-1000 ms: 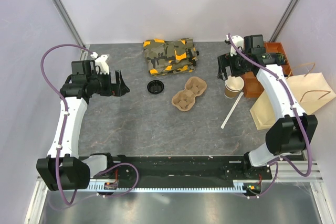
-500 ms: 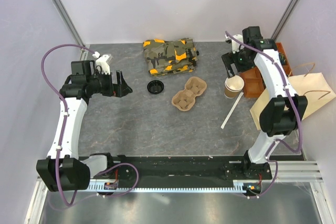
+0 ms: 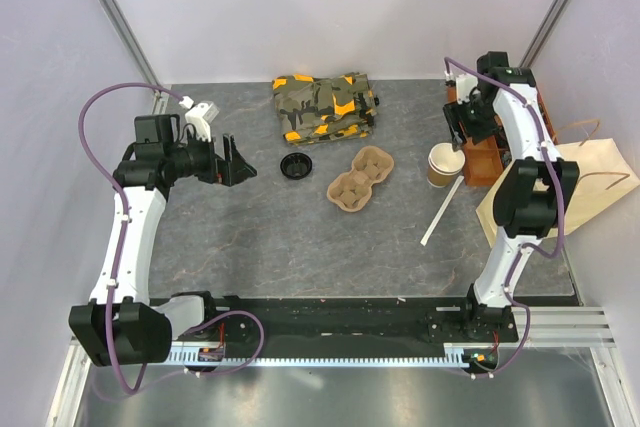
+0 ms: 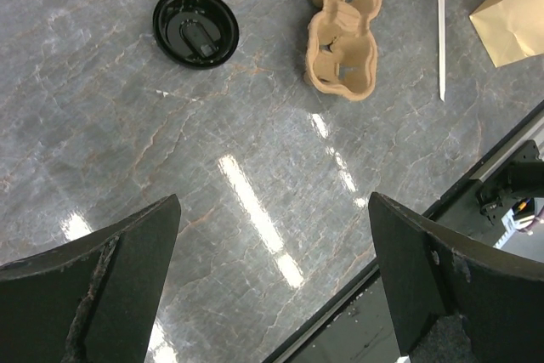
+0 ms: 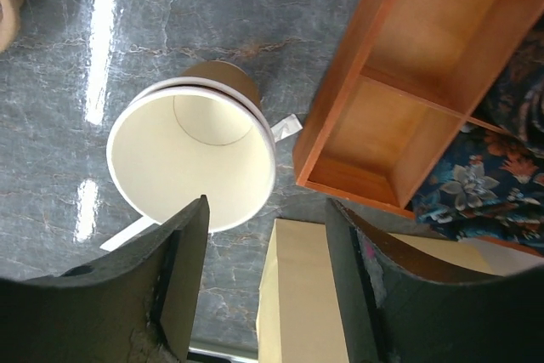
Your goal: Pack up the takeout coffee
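The takeout coffee is out of view: no lidded cup shows. A tan paper cup (image 3: 445, 164) with no lid and a pale inside (image 5: 191, 155) stands upright beside the wooden box. A round black lid (image 3: 297, 165) lies alone on the table, far ahead of my left gripper's camera (image 4: 195, 27). My right gripper (image 3: 462, 133) hovers above the cup's right edge, open and empty, with bare table and the bag between its jaws (image 5: 267, 206). My left gripper (image 3: 237, 160) hangs wide open over bare table left of the lid (image 4: 274, 210).
A two-hole pulp carrier (image 3: 360, 178) lies mid-table. The brown paper bag (image 3: 560, 192) lies flat at the right, next to a partitioned wooden box (image 3: 485, 157). A white stick (image 3: 441, 211) lies near the cup. Folded camouflage cloth (image 3: 325, 105) sits at the back.
My right arm has swung right, taking the wrist from left of the cup to above its right edge, and its jaws have narrowed. The left gripper edged slightly right.
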`<act>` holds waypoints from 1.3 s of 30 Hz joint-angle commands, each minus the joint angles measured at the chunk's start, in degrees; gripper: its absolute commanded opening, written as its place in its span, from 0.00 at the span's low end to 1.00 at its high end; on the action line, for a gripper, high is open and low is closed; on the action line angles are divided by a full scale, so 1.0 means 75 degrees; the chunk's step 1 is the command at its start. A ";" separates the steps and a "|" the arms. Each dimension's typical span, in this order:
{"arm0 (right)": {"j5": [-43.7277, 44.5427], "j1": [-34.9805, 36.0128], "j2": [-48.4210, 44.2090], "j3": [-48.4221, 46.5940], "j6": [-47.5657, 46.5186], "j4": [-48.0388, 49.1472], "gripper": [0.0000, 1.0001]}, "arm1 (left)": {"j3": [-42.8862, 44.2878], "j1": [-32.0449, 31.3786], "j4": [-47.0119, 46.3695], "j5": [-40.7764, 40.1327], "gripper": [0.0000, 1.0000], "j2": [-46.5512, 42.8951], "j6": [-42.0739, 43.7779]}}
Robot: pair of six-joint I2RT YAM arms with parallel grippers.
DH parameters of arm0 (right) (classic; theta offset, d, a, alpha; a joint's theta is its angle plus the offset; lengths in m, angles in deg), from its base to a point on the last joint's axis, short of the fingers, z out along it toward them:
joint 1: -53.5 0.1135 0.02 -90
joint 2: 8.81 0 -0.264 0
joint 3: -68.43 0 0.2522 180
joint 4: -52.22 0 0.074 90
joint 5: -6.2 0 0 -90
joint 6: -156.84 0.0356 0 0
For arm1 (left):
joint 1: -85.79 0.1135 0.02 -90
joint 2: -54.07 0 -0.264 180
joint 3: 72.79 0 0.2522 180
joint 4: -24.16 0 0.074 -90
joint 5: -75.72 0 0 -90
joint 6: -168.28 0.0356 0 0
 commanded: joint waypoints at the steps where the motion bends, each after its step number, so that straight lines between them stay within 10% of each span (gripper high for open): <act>1: -0.0310 -0.0068 0.0227 -0.0348 0.0021 -0.0213 0.62 | 0.0227 0.0016 -0.0416 0.0405 1.00 -0.0207 0.0291; 21: -0.0545 -0.0209 0.0813 -0.0418 0.0209 -0.0119 0.50 | 0.0004 0.0016 -0.0568 0.0663 1.00 -0.0324 0.0420; 39: -0.1082 -0.0303 0.0755 -0.0640 0.0232 -0.0459 0.00 | 0.0027 0.0004 -0.0732 0.1026 1.00 -0.0207 0.0432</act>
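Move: The stacked paper cups stand beneath the half-open right gripper: their middle is about 9 cm below it, 4 cm to its left and 1 cm back, so the rim's right side lies nearly under the fingers. From this hand, the wooden crate is some 10 cm ahead and 11 cm right, the white straw 10 cm back and 4 cm left, the cup holder 23 cm left and 1 cm back. From the left gripper, the cups are roughly 43 cm right and 11 cm ahead. Lower the right gripper about 3.5 cm, almost straight down, over the right side of the paper cups' rim, one finger inside and one outside, narrowing slightly on the way. Stop there and shut the fingers all the way to pinch the thin wall at the rim. Meanwhile let the empty, open left gripper drift up about 2 cm. ##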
